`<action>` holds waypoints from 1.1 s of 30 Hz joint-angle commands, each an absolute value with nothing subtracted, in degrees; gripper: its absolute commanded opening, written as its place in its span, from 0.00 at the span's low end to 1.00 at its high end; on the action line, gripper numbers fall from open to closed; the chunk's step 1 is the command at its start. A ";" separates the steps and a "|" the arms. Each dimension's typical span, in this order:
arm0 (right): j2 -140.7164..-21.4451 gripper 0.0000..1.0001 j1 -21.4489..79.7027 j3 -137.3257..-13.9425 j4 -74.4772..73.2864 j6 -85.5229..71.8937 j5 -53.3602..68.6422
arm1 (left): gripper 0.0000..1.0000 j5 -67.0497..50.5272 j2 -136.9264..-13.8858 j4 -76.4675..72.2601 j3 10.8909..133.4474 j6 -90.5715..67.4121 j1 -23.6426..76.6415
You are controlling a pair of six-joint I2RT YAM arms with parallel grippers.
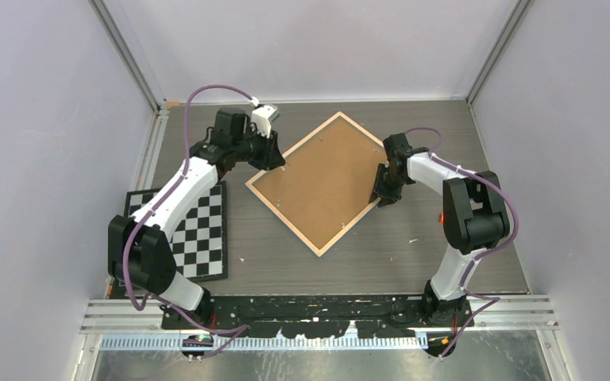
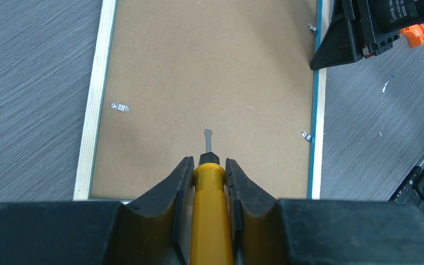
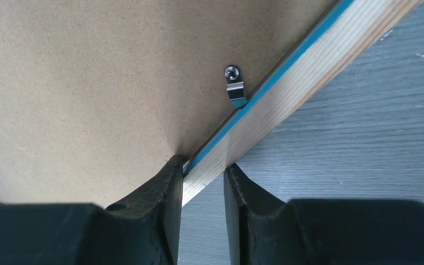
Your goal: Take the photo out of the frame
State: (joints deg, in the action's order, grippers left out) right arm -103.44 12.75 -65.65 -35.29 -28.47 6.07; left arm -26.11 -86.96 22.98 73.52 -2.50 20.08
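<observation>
The frame (image 1: 322, 178) lies face down in the middle of the table, turned like a diamond, brown fibreboard back up inside a light wood rim. The photo is hidden under that back. My left gripper (image 1: 274, 159) hovers over the frame's left corner, shut on a yellow-handled screwdriver (image 2: 212, 215) whose flat blade (image 2: 208, 138) points across the back. My right gripper (image 3: 204, 165) straddles the right-hand wood rim (image 3: 287, 88). One finger is on the inner side by the blue edge, the other on the outer side, closed on the rim.
Small metal tabs (image 2: 120, 107) (image 2: 307, 136) (image 3: 234, 88) sit along the frame's inner edges. A black-and-white checkerboard (image 1: 198, 230) lies at the near left under the left arm. Grey walls close the table on three sides.
</observation>
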 commanded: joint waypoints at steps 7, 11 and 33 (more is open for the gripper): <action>-101.30 0.02 9.60 -62.53 -39.90 -10.80 5.81 | 0.00 -26.54 -82.56 23.08 71.25 -0.27 19.69; -103.18 0.01 6.18 -66.53 -41.19 -7.65 6.38 | 0.00 -27.04 -82.43 23.52 70.78 -0.26 19.70; -114.05 0.02 15.84 -80.39 -39.87 0.40 12.87 | 0.00 -31.46 -83.97 23.55 70.05 4.01 19.69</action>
State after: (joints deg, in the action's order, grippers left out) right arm -113.75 15.62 -80.64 -39.18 -3.11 10.72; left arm -28.47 -84.40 24.29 70.52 2.07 20.05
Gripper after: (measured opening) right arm 0.316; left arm 0.239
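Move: The right fingers already straddle the frame's near-right rim. The frame's middle lies about 13 cm to their left and 6 cm farther out, at their height. A metal clip sits some 4 cm ahead of the pinch and 1 cm right. The chessboard's middle is roughly 54 cm left and 10 cm back, the orange pipe about 19 cm right and 7 cm back. From the left gripper, the frame's middle is about 15 cm right, 2 cm ahead and 20 cm below. Keep the right gripper's pinch on the wooden rim and swing the frame round counter-clockwise, flat on the table: first draw the rim about 5 cm to the right, then sweep it left and forward, some 8 cm left, turning the wrist close to 30 degrees counter-clockwise. Hold the screwdriver in the left gripper above the frame, easing back a little. ##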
